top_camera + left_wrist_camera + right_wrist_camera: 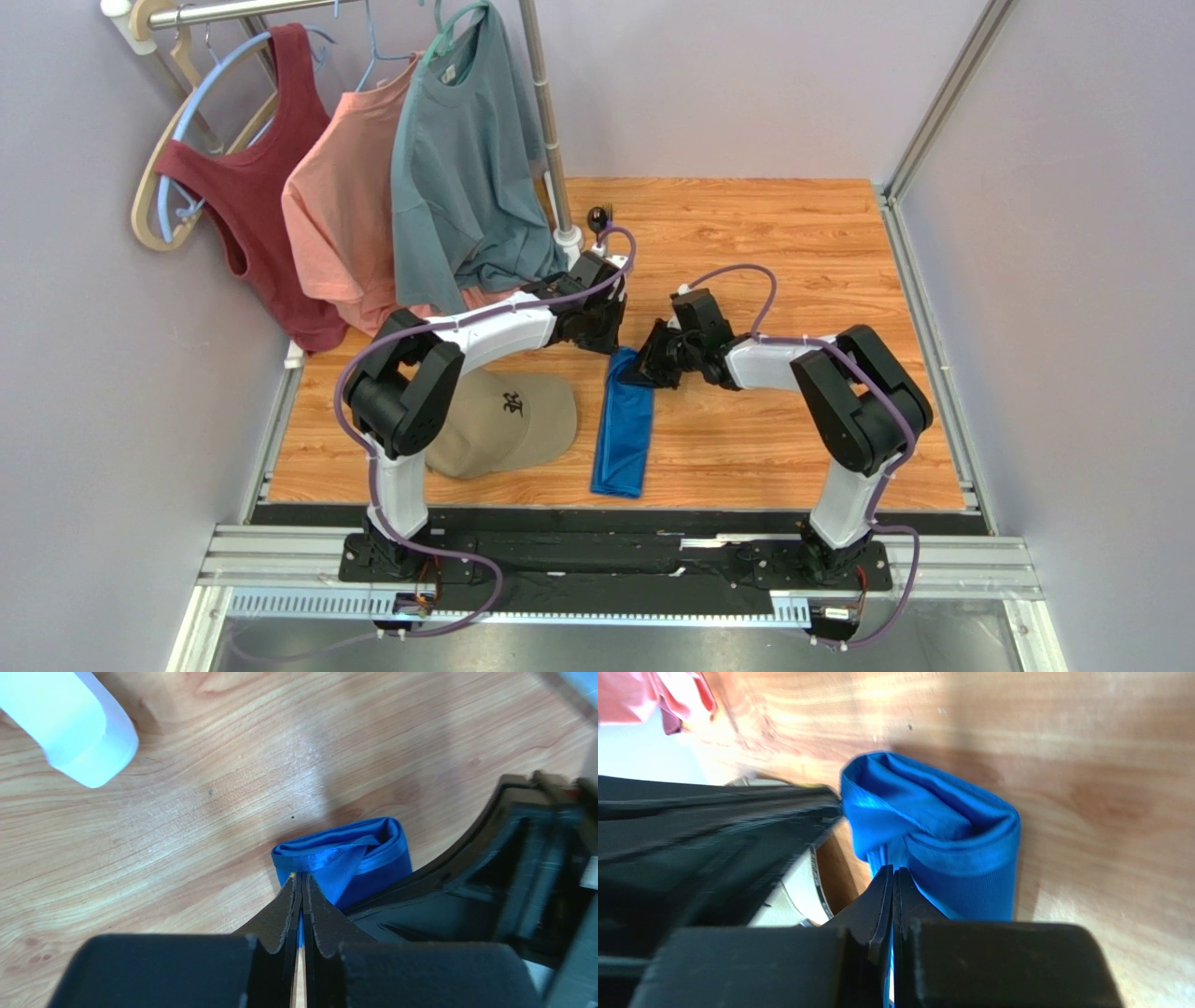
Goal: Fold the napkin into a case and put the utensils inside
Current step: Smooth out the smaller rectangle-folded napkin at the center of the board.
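The napkin (623, 434) lies on the wooden table as a narrow, long bright-blue case running toward the near edge. Both grippers meet at its far end. My left gripper (606, 336) is shut on the napkin's open end (351, 855), with blue cloth pinched between its fingertips (302, 878). My right gripper (643, 371) is shut on the other side of the same end (948, 836), blue showing between its jaws (892, 873). Held up by the two grippers, the mouth of the case gapes a little. The utensils stand at the back, by the rack pole's white base.
A tan cap (508, 417) lies just left of the napkin. A clothes rack pole (547, 112) stands at the back left with a grey-teal T-shirt (456, 168) and two other tops hanging; its white base (70, 721) is near my left gripper. Walls close both sides.
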Action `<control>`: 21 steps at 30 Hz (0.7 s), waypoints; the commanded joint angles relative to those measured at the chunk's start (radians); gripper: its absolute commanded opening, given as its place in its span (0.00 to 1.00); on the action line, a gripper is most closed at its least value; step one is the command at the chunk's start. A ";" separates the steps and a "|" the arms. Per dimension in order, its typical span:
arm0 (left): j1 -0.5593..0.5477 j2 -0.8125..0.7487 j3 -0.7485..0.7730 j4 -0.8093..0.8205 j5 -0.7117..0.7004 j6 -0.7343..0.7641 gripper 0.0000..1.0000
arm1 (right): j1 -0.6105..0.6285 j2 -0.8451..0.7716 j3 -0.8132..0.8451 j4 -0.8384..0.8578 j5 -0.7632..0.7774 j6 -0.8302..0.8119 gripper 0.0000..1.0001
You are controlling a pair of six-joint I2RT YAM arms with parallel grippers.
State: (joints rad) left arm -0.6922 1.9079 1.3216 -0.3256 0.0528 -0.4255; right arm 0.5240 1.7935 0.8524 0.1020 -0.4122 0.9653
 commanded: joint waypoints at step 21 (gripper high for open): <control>0.003 -0.176 -0.021 -0.073 0.031 -0.036 0.63 | -0.033 -0.017 0.085 -0.087 0.009 -0.037 0.00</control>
State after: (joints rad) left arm -0.6811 1.8729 1.3045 -0.3431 0.0635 -0.4480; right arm 0.5087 1.8736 0.9119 0.1425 -0.4202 0.9913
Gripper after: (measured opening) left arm 0.594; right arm 0.005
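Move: The folded napkin's middle lies about 7 cm back from the right hand, roughly level sideways and 1 cm below. From the left hand, at its far-left corner, that middle is some 12 cm back, 2 cm right and 3 cm down. Counted from the left hand, the cap sits about 11 cm back and 16 cm left, the rack foot 13 cm ahead and 5 cm left, the spoon 18 cm ahead and 2 cm left, all about 3 cm lower. Shut right fingertips, still on the napkin near its far end, push it forward about 2.5 cm with a little leftward drift and slight sink, then ease back a touch. The left hand, shut, dips about 1.5 cm at the far-left corner and stays low, then opens past halfway while lifting over 2 cm. ##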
